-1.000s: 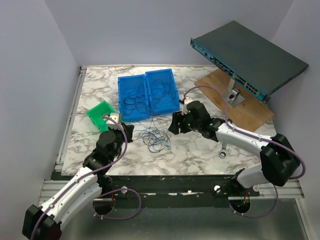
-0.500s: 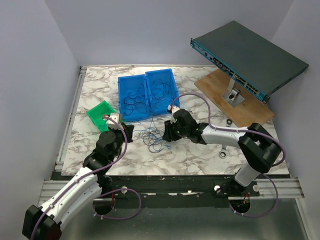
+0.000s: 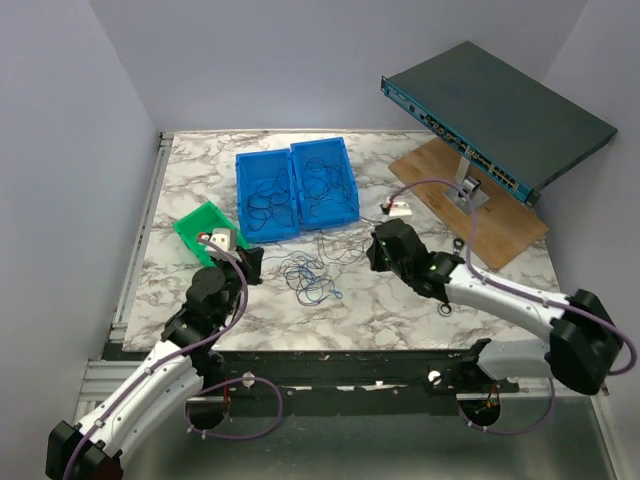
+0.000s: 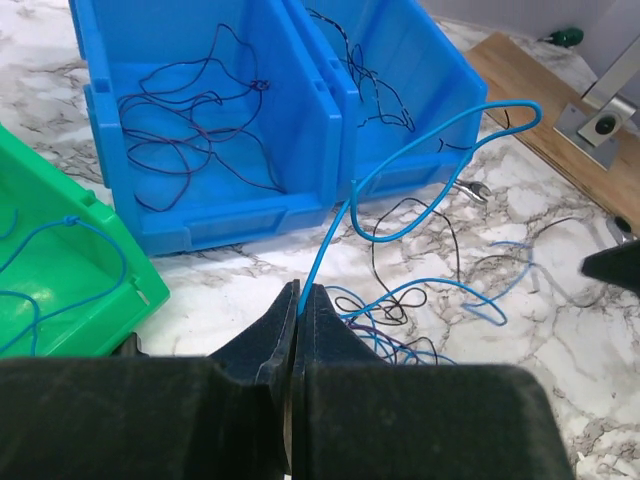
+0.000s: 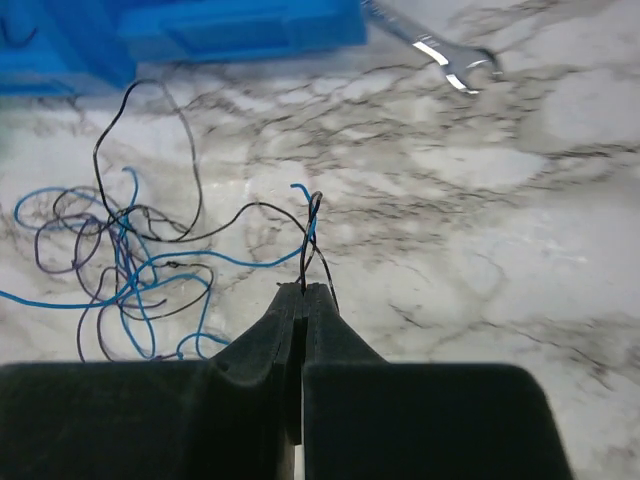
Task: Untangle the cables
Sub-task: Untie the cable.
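Observation:
The cables (image 3: 306, 274) lie as a loose tangle of thin blue and dark wires on the marble table between the two arms. My left gripper (image 3: 252, 263) sits left of the tangle. In the left wrist view it (image 4: 300, 290) is shut on a blue cable (image 4: 400, 172) that arcs up and away to the right. My right gripper (image 3: 374, 251) is right of the tangle. In the right wrist view it (image 5: 303, 290) is shut on a dark cable (image 5: 308, 232) beside a blue strand's end, with the tangle (image 5: 120, 262) stretched off to the left.
Two blue bins (image 3: 294, 156) holding more thin wires stand behind the tangle, and a green bin (image 3: 186, 226) sits at the left. A small silver wrench (image 5: 440, 50) lies near the bins. A network switch (image 3: 500, 110) leans over a wooden board (image 3: 505, 232) at the back right.
My right gripper reached into the tangle, shut on a dark cable and drew back to the right, pulling strands out. The left gripper kept its grip and hardly moved.

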`<state>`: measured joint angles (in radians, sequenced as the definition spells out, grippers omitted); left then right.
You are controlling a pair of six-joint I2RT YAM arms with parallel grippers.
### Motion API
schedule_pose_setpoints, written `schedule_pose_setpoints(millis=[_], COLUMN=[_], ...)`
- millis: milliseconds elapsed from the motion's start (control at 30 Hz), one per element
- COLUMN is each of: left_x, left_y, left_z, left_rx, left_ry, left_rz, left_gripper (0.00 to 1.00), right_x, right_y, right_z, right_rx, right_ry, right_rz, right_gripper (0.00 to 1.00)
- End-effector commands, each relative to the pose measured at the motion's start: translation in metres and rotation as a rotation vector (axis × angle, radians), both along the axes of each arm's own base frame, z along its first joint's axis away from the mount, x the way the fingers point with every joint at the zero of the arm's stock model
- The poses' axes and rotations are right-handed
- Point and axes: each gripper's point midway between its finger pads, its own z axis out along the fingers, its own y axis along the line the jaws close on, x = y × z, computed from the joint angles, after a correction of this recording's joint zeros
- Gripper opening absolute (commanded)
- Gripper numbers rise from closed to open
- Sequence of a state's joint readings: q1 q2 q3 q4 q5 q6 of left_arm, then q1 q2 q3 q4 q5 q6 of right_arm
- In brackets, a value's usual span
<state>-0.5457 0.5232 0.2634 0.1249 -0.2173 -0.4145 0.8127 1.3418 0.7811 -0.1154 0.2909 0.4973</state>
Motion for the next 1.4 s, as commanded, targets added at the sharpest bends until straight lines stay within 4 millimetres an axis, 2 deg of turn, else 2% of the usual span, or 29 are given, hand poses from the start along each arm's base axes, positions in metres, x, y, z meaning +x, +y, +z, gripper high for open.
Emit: schedule_pose_setpoints(millis=[0,100,200,300,433,533,600,667,767,900,1000,1100,1200,1367], left_x=[-0.001,-0.001,0.0,-0.001,-0.001,-0.003,-0.004,-0.004,-0.003,-0.001,0.001,0.005,0.017,0.027], left_y=[0.011,0.014,0.017,0.022,0.031,0.038,0.033,0.025,0.014,0.002,0.001,0.006,0.018,0.061], left_z=[-0.002,-0.003,-0.003,-0.002,0.002,0.019,0.038,0.057,0.09,0.124,0.147,0.162,0.172,0.188], left_rx=[-0.02,-0.02,-0.026,-0.029,-0.042,-0.1,-0.14,-0.178,-0.198,-0.171,-0.145,-0.1,-0.028,0.075], left_ry=[-0.015,-0.017,-0.018,-0.027,-0.038,-0.044,-0.062,-0.073,-0.09,-0.079,-0.079,-0.068,-0.051,-0.021], left_rz=[0.056,0.072,0.092,0.115,0.164,0.209,0.182,0.151,0.097,0.04,0.036,0.065,0.144,0.359], left_gripper=[0.0,0.0,0.0,0.0,0.0,0.0,0.0,0.0,0.0,0.0,0.0,0.0,0.0,0.0], right_x=[-0.001,-0.006,-0.012,-0.015,-0.016,-0.014,-0.013,-0.011,-0.012,-0.014,-0.015,-0.017,-0.016,-0.017], right_y=[-0.074,-0.094,-0.103,-0.109,-0.128,-0.142,-0.138,-0.125,-0.098,-0.075,-0.078,-0.079,-0.078,-0.072], right_z=[0.026,0.06,0.092,0.115,0.139,0.171,0.198,0.224,0.245,0.227,0.208,0.193,0.175,0.148], right_rx=[-0.081,-0.017,0.058,0.087,0.076,0.067,0.107,0.16,0.2,0.18,0.163,0.149,0.128,0.139], right_ry=[-0.106,-0.179,-0.247,-0.289,-0.335,-0.393,-0.429,-0.462,-0.464,-0.376,-0.349,-0.334,-0.303,-0.269], right_rz=[-0.318,-0.39,-0.397,-0.398,-0.468,-0.528,-0.508,-0.44,-0.295,-0.197,-0.212,-0.214,-0.215,-0.211], right_gripper=[0.01,0.01,0.01,0.01,0.01,0.01,0.01,0.01,0.01,0.01,0.01,0.01,0.01,0.01])
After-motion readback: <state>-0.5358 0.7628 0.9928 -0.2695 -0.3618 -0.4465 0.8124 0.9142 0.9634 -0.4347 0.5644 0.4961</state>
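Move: The tangle of blue and dark cables lies on the table some 15 cm to the left of my right hand, about 3 cm back and 7 cm lower. From that hand the small wrench lies about 12 cm ahead, no distance sideways, and the right blue bin 23 cm ahead, 12 cm left. From my left hand the tangle is roughly 11 cm right, level in reach, 13 cm below; the green bin sits 10 cm ahead, 15 cm left. Keeping the black cable pinched, I draw my right hand right and up, away from the tangle, climbing about 25 cm while its fingers swing clockwise and tip up, then ease it down some 8 cm and slightly back left. My left hand keeps its blue cable, drifts a little left, then lifts it about 20 cm. ##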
